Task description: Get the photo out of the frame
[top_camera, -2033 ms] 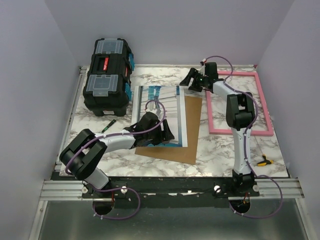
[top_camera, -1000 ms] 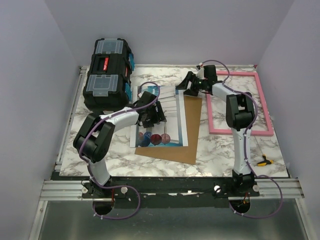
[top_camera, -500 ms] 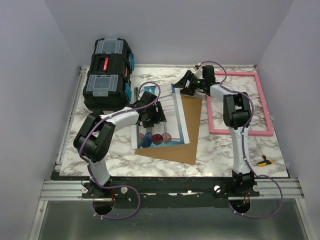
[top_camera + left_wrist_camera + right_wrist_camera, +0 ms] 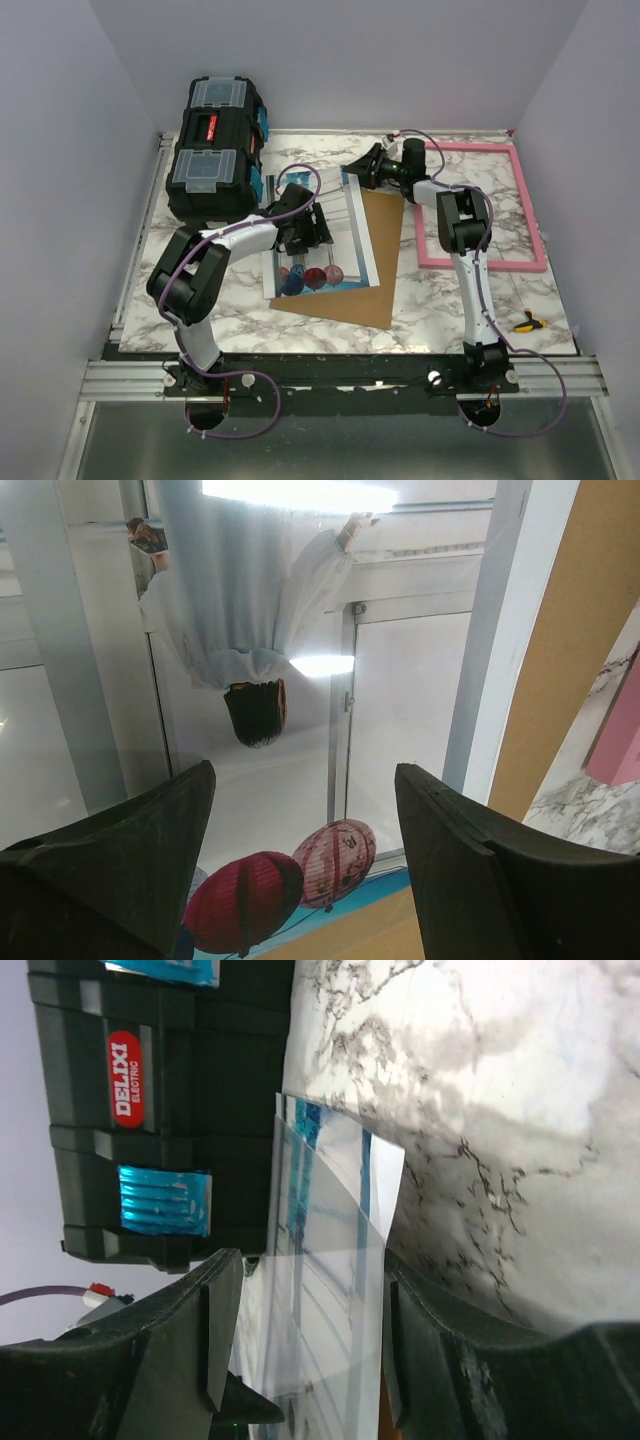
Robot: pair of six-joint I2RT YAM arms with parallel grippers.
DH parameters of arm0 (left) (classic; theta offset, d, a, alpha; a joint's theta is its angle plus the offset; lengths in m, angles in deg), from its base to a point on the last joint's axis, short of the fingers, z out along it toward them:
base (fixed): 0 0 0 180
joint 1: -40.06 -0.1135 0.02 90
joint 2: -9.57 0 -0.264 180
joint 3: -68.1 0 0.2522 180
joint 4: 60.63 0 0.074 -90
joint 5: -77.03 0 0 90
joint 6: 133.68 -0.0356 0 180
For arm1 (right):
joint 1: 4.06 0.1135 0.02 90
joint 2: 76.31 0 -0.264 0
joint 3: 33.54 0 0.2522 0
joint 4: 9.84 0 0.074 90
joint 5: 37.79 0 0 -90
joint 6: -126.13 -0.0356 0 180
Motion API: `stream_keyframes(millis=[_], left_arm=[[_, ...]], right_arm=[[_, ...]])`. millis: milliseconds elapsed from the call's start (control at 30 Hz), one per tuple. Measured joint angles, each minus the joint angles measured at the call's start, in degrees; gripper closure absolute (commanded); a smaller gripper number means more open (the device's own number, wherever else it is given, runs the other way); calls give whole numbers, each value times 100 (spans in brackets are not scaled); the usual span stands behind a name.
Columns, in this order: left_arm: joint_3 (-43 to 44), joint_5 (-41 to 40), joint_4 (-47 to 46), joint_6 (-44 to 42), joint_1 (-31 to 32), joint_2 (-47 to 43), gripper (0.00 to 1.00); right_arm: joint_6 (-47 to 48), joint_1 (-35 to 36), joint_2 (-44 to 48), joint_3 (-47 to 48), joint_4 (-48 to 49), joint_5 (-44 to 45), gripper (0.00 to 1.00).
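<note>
The photo lies face up on a brown backing board, its red and blue balls at the near end. A clear glossy sheet covers the photo and mirrors the ceiling in the left wrist view. My left gripper stands open over the photo's middle, nothing between its fingers. My right gripper is at the photo's far right corner, open, its fingers either side of the clear sheet's raised corner. The pink frame lies empty on the right.
A black toolbox stands at the far left, close beside the photo. A small yellow-and-black tool lies near the front right edge. Grey walls close in the marble table on three sides.
My right gripper has moved left from the frame's corner to the photo's far corner and its jaws have narrowed. The left gripper moved from the photo's near end to its middle, then held still.
</note>
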Motion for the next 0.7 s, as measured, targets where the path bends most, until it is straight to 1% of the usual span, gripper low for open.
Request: stream_keyframes(millis=[67, 133, 300, 433, 567, 667, 700], left_arm=[[-20, 0, -31, 0, 0, -2, 25], [-50, 0, -79, 0, 0, -15, 25], [-81, 0, -136, 0, 0, -24, 25], [-98, 0, -168, -9, 0, -33, 25], [-127, 2, -212, -13, 0, -44, 25], [-133, 0, -229, -17, 0, -46, 25], [-140, 2, -238, -24, 0, -50, 25]], right_arm=[[-142, 13, -170, 225, 105, -22, 44], [-245, 26, -297, 409, 144, -17, 51], [-356, 42, -678, 1001, -9, 125, 64], [-323, 52, -859, 1399, -356, 393, 67], [-214, 52, -1071, 1908, -706, 579, 73], [-109, 52, -1152, 2142, -935, 662, 83], [-63, 52, -1154, 2166, -990, 691, 83]])
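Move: Nearly level with the table and pointing left, the right hand has its open fingers about the photo's far right corner; the photo's middle lies some 18 cm back and 9 cm to its left, about 3 cm lower. The brown backing board's middle is roughly 23 cm back and 5 cm left, the pink frame's about 10 cm back and 28 cm right. The left hand has the photo's middle almost straight below, about 2 cm down. Sliding forward about 5.5 cm and dipping roughly 1 cm, the right hand carries its fingers outward along the photo's far corner, turning only slightly clockwise. They close steadily from well over half open to nearly shut around the photo's far edge, while the left hand stays low over the photo's middle. ##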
